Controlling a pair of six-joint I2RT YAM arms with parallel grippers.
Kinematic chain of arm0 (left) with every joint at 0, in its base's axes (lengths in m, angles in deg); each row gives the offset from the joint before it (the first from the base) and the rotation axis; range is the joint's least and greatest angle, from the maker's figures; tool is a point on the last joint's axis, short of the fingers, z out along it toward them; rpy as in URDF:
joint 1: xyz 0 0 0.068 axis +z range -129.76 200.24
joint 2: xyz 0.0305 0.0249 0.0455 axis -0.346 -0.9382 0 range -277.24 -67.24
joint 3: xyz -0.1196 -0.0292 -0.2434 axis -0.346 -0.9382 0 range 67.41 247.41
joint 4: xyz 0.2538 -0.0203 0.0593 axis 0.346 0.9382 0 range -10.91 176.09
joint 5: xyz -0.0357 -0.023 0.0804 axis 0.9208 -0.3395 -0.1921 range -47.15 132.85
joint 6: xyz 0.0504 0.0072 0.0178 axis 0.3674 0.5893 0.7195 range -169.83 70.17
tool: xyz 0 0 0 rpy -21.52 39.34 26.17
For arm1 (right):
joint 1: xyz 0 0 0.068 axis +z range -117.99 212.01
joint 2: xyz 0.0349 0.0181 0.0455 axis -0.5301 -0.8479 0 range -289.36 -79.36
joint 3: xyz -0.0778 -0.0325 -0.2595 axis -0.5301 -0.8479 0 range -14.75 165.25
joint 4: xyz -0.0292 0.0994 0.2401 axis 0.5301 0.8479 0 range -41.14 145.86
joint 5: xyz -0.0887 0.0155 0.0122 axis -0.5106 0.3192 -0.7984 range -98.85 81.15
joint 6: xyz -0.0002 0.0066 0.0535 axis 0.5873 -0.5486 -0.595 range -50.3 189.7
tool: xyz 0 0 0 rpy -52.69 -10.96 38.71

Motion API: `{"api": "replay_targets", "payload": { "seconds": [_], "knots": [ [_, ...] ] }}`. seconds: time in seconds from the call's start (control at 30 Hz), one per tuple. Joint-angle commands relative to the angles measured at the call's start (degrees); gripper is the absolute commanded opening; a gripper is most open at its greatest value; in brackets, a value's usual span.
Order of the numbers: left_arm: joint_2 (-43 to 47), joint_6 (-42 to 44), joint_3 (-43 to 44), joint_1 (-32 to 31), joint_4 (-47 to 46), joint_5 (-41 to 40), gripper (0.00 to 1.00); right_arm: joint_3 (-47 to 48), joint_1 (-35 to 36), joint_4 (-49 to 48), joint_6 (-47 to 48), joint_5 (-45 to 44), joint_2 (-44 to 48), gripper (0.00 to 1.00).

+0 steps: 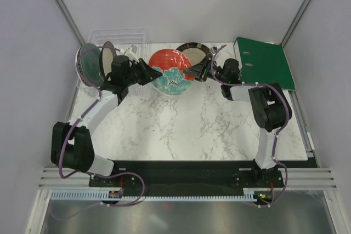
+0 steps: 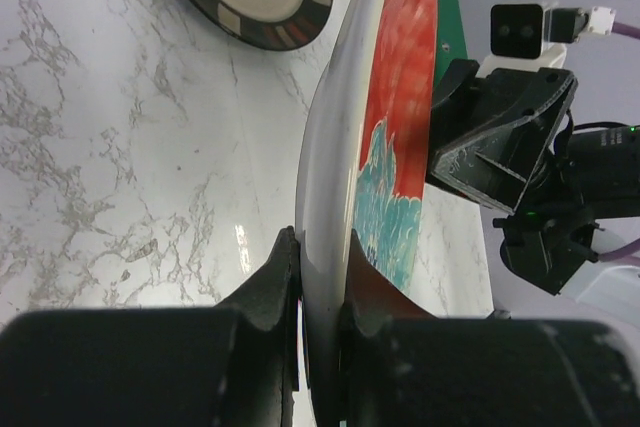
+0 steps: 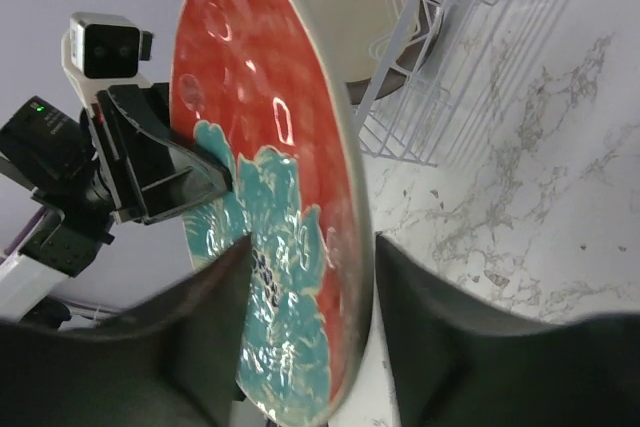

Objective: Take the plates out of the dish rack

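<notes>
The red plate with teal flowers (image 1: 171,69) hangs on edge above the table's far middle. My left gripper (image 1: 155,74) is shut on its left rim, and the left wrist view shows both fingers pinching that rim (image 2: 322,242). My right gripper (image 1: 194,71) straddles the opposite rim, open, with a gap on each side of the plate (image 3: 312,247). A cream plate with a dark brown rim (image 1: 192,52) lies flat on the table behind. The clear dish rack (image 1: 118,39) at the far left holds a teal-green plate (image 1: 88,65) and a pale, dark-edged plate (image 1: 108,58), both upright.
A green ring binder (image 1: 266,61) lies at the far right of the marble table (image 1: 181,130). Grey walls close in on the left, back and right. In the right wrist view the rack's ribs (image 3: 440,57) stand just behind the held plate.
</notes>
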Motion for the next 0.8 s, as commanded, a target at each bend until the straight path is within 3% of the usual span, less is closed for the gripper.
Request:
{"api": "replay_targets", "payload": {
  "seconds": [0.0,0.13,0.17,0.33,0.37,0.43,0.5,0.53,0.57,0.73,0.77],
  "knots": [
    [0.57,-5.21,1.38,-1.4,-13.51,4.57,0.02,2.98,0.28,-4.34,-1.28,2.3,-2.17,0.46],
    [-0.57,-5.74,0.68,-1.93,-14.74,4.75,0.02,3.25,0.28,-9.87,-5.85,3.36,-4.19,0.17],
    [-0.92,-5.74,0.68,-2.02,-14.91,4.92,0.02,3.07,0.36,-10.49,-6.38,3.45,-4.37,0.0],
    [-2.68,-5.39,2.34,-2.46,-14.83,6.5,0.02,1.58,0.36,-18.22,-10.6,3.72,-4.47,0.0],
    [-3.12,-4.61,2.61,-2.46,-14.39,7.03,0.08,1.32,0.28,-17.88,-10.17,3.45,-4.03,0.0],
    [-3.3,-3.46,3.23,-2.46,-13.16,6.6,0.31,1.14,0.02,-15.35,-8.94,2.32,-2.45,0.0],
    [-3.21,-0.31,3.93,-2.46,-9.57,4.67,0.37,1.05,-0.42,-12.97,-6.48,1.35,-1.22,0.0],
    [-2.87,1.01,4.98,-2.46,-7.81,3.27,0.49,1.14,-0.77,-9.91,-5.25,0.47,0.44,0.0],
    [-2.6,3.98,5.33,-2.46,-4.75,0.47,0.55,1.22,-1.3,-7.62,-2.28,-0.23,1.42,0.0],
    [-0.58,11.39,7.35,-2.37,0.9,-9.21,0.75,7.8,-3.32,20.8,15.21,-6.91,8.09,0.0],
    [-0.14,13.57,7.88,-2.37,0.99,-11.84,0.76,8.95,-4.28,22.97,16.89,-8.84,8.54,0.0]
  ]
}}
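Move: The left hand still pinches the left rim of the upright red-and-teal plate, whose middle lies about 7 cm to its right, level ahead and just below. The dish rack is some 17 cm to the left hand's left and 5 cm farther out, lower down. From the open right hand, straddling the far rim, the red plate's middle is about 7 cm left; the dark-rimmed plate lies some 17 cm below, 9 ahead and 2 right. Right fingers dip about 1.5 cm, pinch the plate's right rim and ease forward-right while the left fingers open. ##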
